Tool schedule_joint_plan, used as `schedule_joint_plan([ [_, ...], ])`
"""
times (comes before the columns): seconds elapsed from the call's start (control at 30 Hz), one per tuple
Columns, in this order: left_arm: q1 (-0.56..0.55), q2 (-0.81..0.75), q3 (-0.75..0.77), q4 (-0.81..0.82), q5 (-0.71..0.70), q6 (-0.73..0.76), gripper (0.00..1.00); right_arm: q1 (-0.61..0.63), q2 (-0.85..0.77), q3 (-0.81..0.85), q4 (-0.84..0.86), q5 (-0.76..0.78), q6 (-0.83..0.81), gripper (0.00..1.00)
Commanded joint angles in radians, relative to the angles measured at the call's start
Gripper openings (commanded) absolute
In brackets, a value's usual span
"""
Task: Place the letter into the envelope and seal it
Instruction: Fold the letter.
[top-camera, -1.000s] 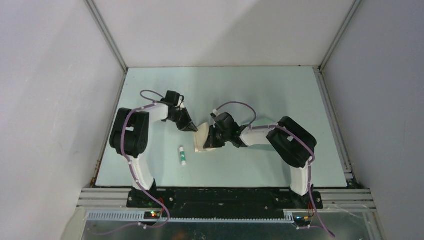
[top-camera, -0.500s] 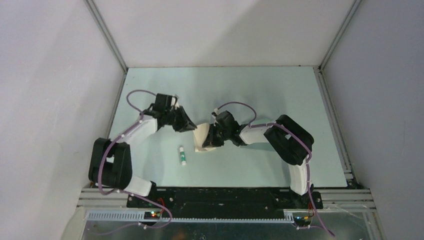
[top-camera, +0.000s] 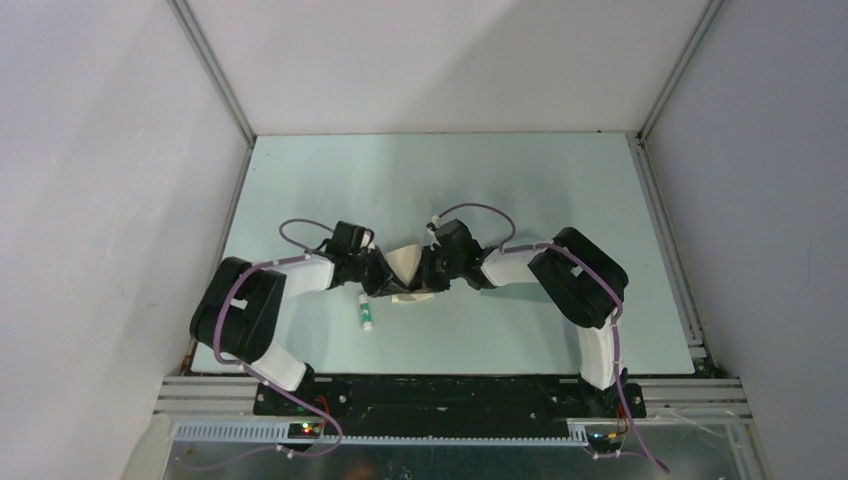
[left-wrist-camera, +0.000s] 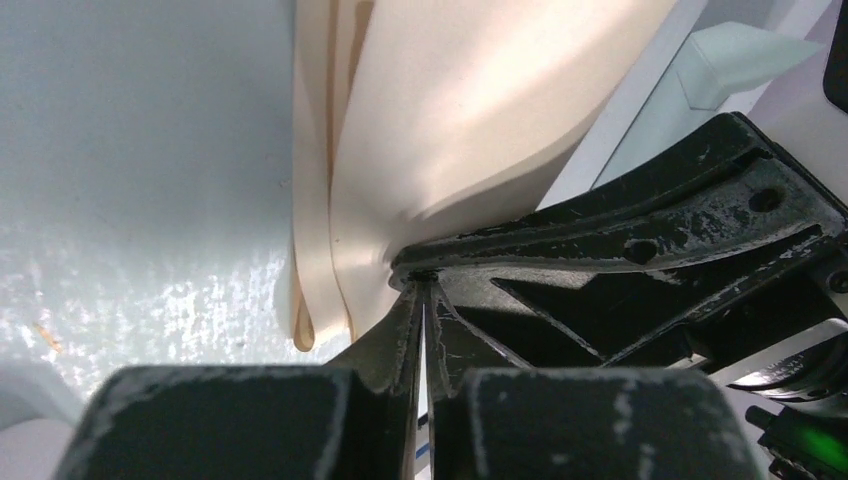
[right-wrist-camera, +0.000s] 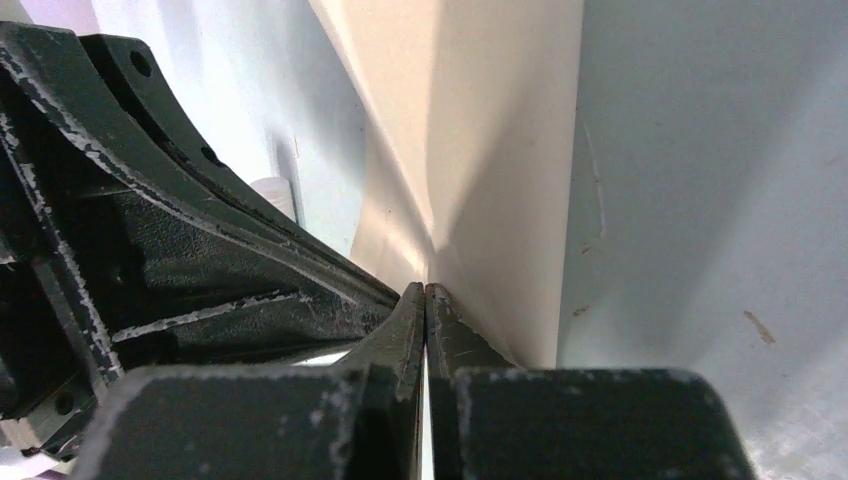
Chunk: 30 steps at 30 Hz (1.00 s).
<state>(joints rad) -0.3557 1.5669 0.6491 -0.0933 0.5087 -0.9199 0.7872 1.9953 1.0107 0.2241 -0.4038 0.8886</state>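
Observation:
The tan letter (top-camera: 406, 266) stands bowed up off the table between my two grippers. My right gripper (top-camera: 426, 276) is shut on its right edge; in the right wrist view the sheet (right-wrist-camera: 490, 150) runs out from the closed tips (right-wrist-camera: 426, 289). My left gripper (top-camera: 387, 276) presses in from the left, jaws almost together at the folded sheet (left-wrist-camera: 460, 120), tips (left-wrist-camera: 424, 285) right against the right gripper's fingers (left-wrist-camera: 640, 240). A pale teal-grey sheet with a pointed corner, the envelope (left-wrist-camera: 735, 60), shows behind the right gripper. In the top view it is hard to make out.
A small white stick with a green band round its middle lies on the table just in front of the left gripper. Both arms bend in toward the table's middle. Grey walls and metal rails (top-camera: 665, 250) close in the pale green tabletop (top-camera: 520, 180).
The left arm has swung toward me and to the right, bringing its gripper up against the letter and closing it. The letter has bowed up higher between the two grippers.

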Motion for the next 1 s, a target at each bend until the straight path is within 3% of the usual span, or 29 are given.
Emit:
schedule_joint_plan([
  [0.0,-0.009,0.027,-0.021,0.012,-0.073,-0.009,0.05,-0.021,0.027,-0.036,-0.111,0.083,-0.033,0.00],
  [0.13,-0.007,0.010,-0.025,-0.043,-0.150,-0.001,0.04,-0.043,-0.011,-0.069,-0.072,0.055,-0.021,0.00],
  [0.6,-0.007,0.106,0.065,-0.177,-0.201,0.064,0.03,-0.095,-0.029,-0.046,-0.034,-0.028,0.012,0.00],
  [0.97,-0.006,0.148,0.084,-0.197,-0.155,0.102,0.03,-0.200,0.139,0.171,-0.058,-0.054,0.054,0.00],
])
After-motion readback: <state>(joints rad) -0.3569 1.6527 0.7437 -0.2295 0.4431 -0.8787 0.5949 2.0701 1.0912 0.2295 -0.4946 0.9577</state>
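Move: The letter's middle lies about 4 cm ahead of the left hand and 1 cm to its right, roughly 2 cm below, with its bulging flap just under those fingers; from the right hand, already on the letter's near part, it is about 4 cm straight ahead at table height. The glue stick lies some 9 cm left of the left hand and 5 cm back; the envelope is about 24 cm right of the right hand and 1 cm ahead. The left hand sinks about 1.5 cm, edging some 1 cm left as its nearly shut fingertips close the last bit, and presses the near part of the letter's flap down to the table, then holds there. The right hand, fingers shut and still on the letter, first eases about 2 cm to the right at unchanged height, then sweeps quickly forward some 7 cm along the fold side to near the letter's far edge, turning about 10 degrees clockwise. ##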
